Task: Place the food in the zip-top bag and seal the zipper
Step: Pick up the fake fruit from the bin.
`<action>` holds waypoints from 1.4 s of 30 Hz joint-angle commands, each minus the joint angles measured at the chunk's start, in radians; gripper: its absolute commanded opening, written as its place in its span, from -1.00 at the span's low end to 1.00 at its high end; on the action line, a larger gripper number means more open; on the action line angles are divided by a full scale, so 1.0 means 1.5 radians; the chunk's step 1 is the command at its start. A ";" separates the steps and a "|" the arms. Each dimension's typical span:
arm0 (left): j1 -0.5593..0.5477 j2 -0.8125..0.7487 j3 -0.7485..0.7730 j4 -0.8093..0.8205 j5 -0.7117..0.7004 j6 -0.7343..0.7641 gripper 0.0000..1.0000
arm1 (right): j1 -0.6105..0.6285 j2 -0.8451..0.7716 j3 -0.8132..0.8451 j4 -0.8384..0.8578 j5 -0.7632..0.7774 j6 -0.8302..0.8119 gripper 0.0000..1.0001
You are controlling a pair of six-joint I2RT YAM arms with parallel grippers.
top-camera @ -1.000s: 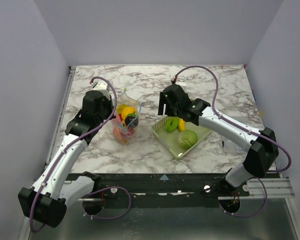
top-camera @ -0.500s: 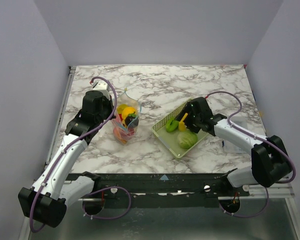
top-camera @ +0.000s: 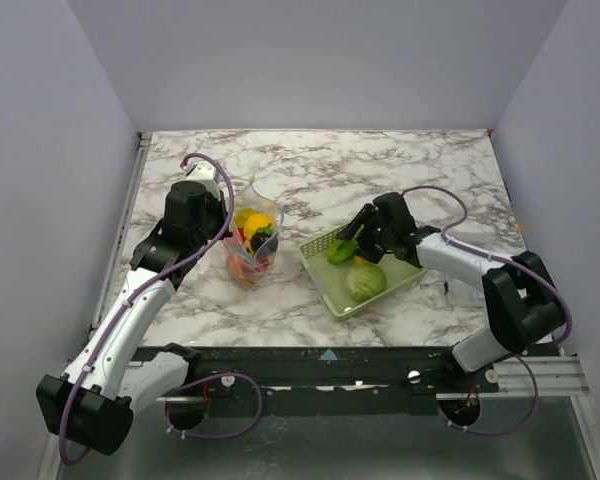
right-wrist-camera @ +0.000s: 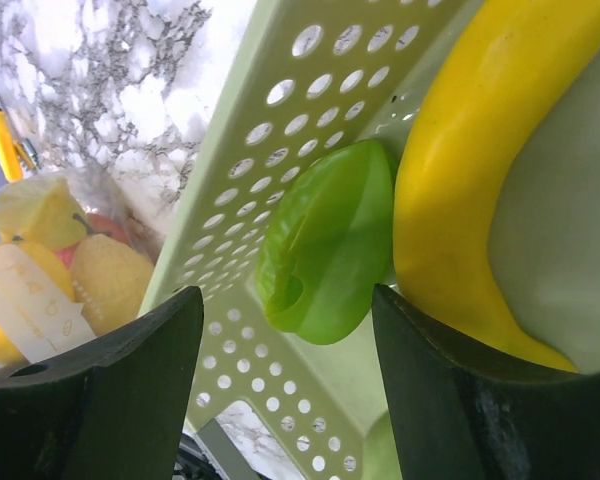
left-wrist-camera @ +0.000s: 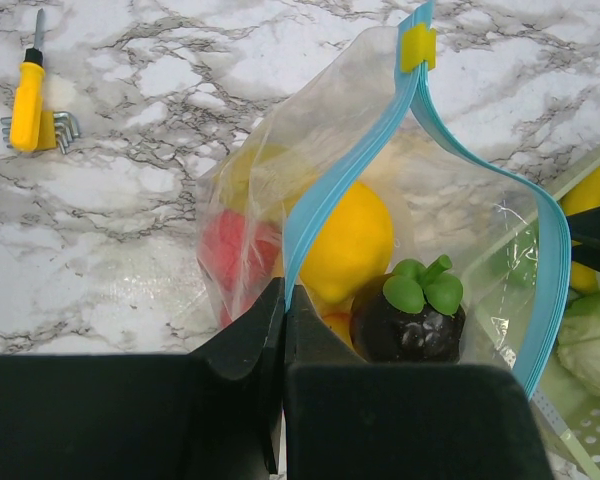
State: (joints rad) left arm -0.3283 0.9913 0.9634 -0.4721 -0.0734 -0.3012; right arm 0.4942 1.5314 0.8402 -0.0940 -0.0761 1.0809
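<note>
The zip-top bag (top-camera: pixel 250 245) stands upright left of centre, its mouth apart. My left gripper (top-camera: pixel 238 214) is shut on the near side of the light-blue zipper (left-wrist-camera: pixel 330 170). Inside the bag lie a yellow lemon (left-wrist-camera: pixel 352 240), a dark mangosteen (left-wrist-camera: pixel 410 318) and a red piece (left-wrist-camera: pixel 230 255). My right gripper (top-camera: pixel 351 239) is low in the yellow-green basket (top-camera: pixel 325 288), open. Its fingers straddle a green pepper (right-wrist-camera: pixel 325 245) without pinching it. A yellow banana-shaped piece (right-wrist-camera: pixel 470 150) and a pale green cabbage (top-camera: pixel 367 281) lie beside the pepper.
A yellow slider (left-wrist-camera: pixel 417 47) sits at the far end of the zipper. A yellow screwdriver with hex keys (left-wrist-camera: pixel 27 100) lies on the marble beyond the bag. The basket's perforated wall (right-wrist-camera: pixel 280 120) stands between the pepper and the bag. Pale grey walls ring the table.
My right arm turned and dropped from above the basket's far edge to around the green pepper. The basket slid slightly. The left arm and bag stayed still.
</note>
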 commanded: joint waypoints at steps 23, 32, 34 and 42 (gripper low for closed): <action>0.004 -0.012 -0.004 0.010 0.015 -0.006 -1.00 | -0.001 0.091 0.065 -0.036 -0.001 -0.008 -0.14; 0.004 -0.011 -0.004 0.011 0.016 -0.006 -1.00 | -0.003 0.024 0.050 -0.044 0.007 -0.009 -0.45; 0.004 -0.010 -0.004 0.010 0.017 -0.006 -1.00 | -0.005 0.004 0.045 -0.046 0.004 -0.010 -0.51; 0.004 -0.010 -0.004 0.010 0.016 -0.007 -1.00 | -0.007 -0.070 0.030 -0.067 0.017 -0.050 -0.61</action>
State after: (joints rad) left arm -0.3283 0.9909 0.9634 -0.4721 -0.0689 -0.3035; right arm 0.4889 1.4757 0.9081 -0.1669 -0.0734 1.0588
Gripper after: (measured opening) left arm 0.011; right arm 0.427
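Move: Just below the open right hand lies the green pepper, about 2 cm ahead, 2 cm to the left and 4 cm down in the bin. The banana is some 5 cm to the right of that pepper and about 1 cm nearer the base; the cabbage sits roughly 7 cm back and 4 cm right of the hand. From the left hand the pepper is about 28 cm to the right, 2 cm ahead and 19 cm below. Sinking about 3 cm into the bin over the green pepper, with a slight tip of the wrist, the right hand then stops and closes its fingers from wide to less than half open, pinching the pepper between the tips. Keeping that grip, it lifts some 6 cm, almost straight up. ##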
